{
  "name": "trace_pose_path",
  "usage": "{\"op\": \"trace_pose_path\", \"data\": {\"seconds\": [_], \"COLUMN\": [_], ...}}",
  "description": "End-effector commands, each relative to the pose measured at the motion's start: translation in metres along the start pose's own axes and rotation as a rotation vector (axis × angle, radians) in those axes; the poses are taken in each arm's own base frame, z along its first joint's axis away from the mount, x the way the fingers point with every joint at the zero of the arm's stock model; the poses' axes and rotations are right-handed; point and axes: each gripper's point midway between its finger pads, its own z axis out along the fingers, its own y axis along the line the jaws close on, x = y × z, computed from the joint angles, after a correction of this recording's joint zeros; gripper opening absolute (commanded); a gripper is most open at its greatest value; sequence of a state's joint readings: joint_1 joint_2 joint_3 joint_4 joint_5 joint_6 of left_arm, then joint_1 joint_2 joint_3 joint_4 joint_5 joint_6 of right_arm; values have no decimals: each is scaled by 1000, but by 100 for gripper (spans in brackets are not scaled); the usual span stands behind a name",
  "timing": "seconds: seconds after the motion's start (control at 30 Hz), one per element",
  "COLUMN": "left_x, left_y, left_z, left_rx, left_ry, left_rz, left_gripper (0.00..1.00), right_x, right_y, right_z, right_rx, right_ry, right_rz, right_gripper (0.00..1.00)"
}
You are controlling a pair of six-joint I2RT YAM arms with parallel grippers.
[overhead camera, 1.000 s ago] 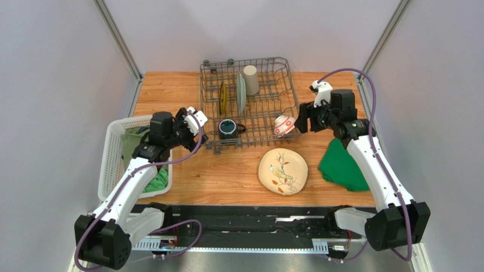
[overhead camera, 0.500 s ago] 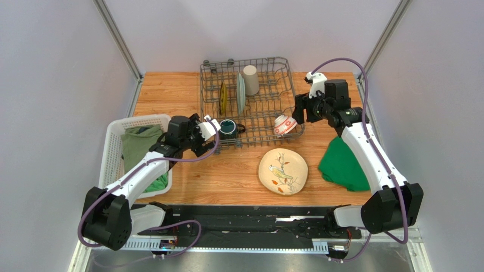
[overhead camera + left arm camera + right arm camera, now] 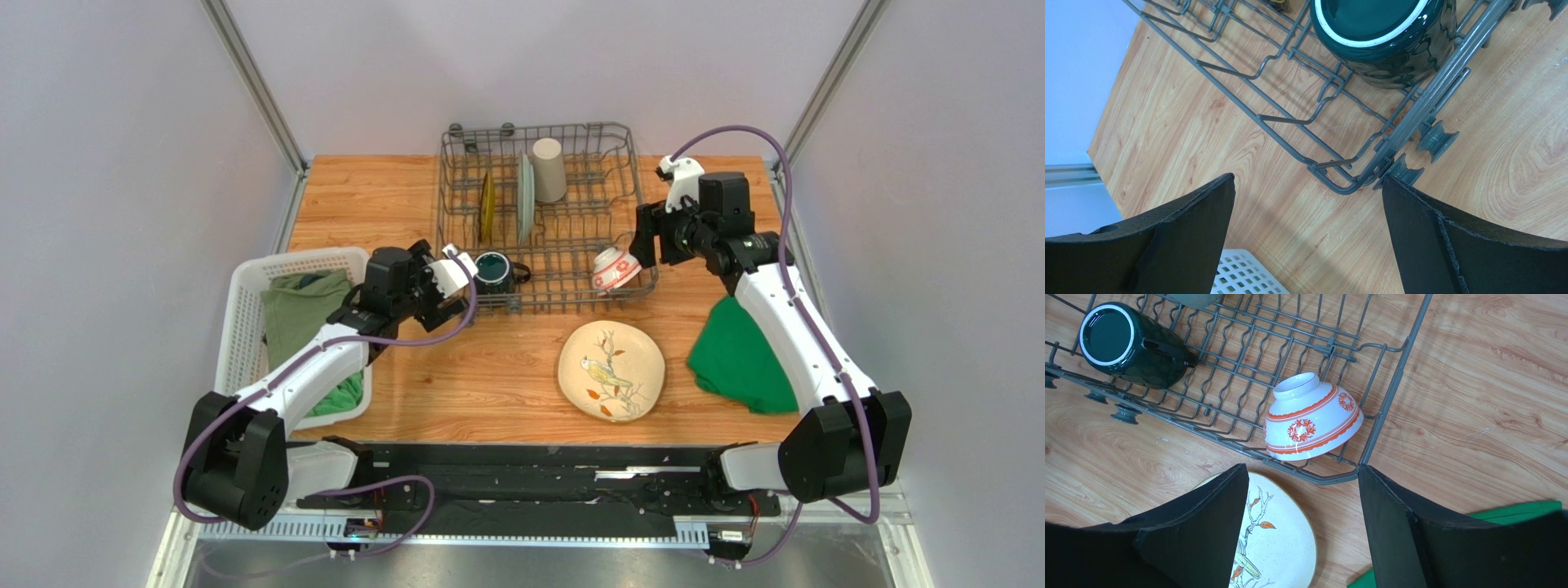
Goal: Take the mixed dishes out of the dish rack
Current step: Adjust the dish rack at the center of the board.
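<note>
The dish rack (image 3: 639,208) stands at the back middle of the table. It holds a yellow plate (image 3: 486,206) and a pale green plate (image 3: 524,199) on edge, a beige tumbler (image 3: 548,169), a dark teal mug (image 3: 493,268) upside down and a red-and-white bowl (image 3: 612,268) tipped in the near right corner. The cream bird plate (image 3: 611,370) lies on the table in front. My left gripper (image 3: 456,272) is open at the rack's near left corner (image 3: 1352,177), just short of the mug (image 3: 1382,30). My right gripper (image 3: 640,239) is open above the bowl (image 3: 1312,419), not touching it.
A white slatted basket (image 3: 245,331) with green cloths (image 3: 294,312) sits at the left edge, under my left arm. Another green cloth (image 3: 736,355) lies at the right, under my right arm. Bare wood shows between the bird plate and the basket.
My left gripper has come down a little at the rack's near left corner. The rack has shifted slightly right. My right gripper has drawn back a little from the bowl.
</note>
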State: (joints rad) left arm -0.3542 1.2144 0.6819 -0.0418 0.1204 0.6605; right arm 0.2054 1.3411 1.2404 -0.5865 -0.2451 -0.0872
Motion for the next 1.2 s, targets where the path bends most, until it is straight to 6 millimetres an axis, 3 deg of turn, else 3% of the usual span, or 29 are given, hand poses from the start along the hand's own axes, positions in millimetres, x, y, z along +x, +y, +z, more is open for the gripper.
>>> {"op": "trace_pose_path", "data": {"seconds": [0.0,0.6,0.87,1.17], "left_x": [-7,-14,-26,-55], "left_y": [10,47,69,83], "left_z": [15,8,-5,-38], "left_rx": [-45,-215,-309,-351], "left_ry": [-23,0,-24,-108], "left_rz": [19,3,-21,-69], "left_gripper": [98,97,98,99], "right_x": [-11,-10,-33,-67], "right_y": [0,-1,7,45], "right_z": [1,5,5,13], "right_rx": [0,0,16,48], "right_ry": [-47,-39,-71,-108], "right_rz": [-22,-32,-75,-136], "right_gripper": [70,70,70,69]}}
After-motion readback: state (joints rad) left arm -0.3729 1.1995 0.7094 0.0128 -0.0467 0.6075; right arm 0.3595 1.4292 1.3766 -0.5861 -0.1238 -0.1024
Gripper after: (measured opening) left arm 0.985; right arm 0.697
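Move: The left hand's open fingers are right at the dish rack: its near-left corner is about 2 cm ahead, 3 cm right and a few centimetres below. The green mug stands some 7 cm ahead and 10 cm right. From the right hand, the pale blue plate lies around 16 cm ahead, 20 cm left and slightly lower; the white cup about 20 cm ahead, 15 cm left; and the bowl 8 cm ahead, 5 cm left, well below. Keep the open left gripper at the rack's near-left corner, its finger seeming to bear on the frame as it creeps under 1 cm forward, then lift it about 3 cm, drifting left and forward and turning slightly counter-clockwise. Hold the right hand nearly still, sinking about 1 cm, then sweep it left some 4 cm, rising and edging forward over the rack towards the pale blue plate, its opening unchanged. ##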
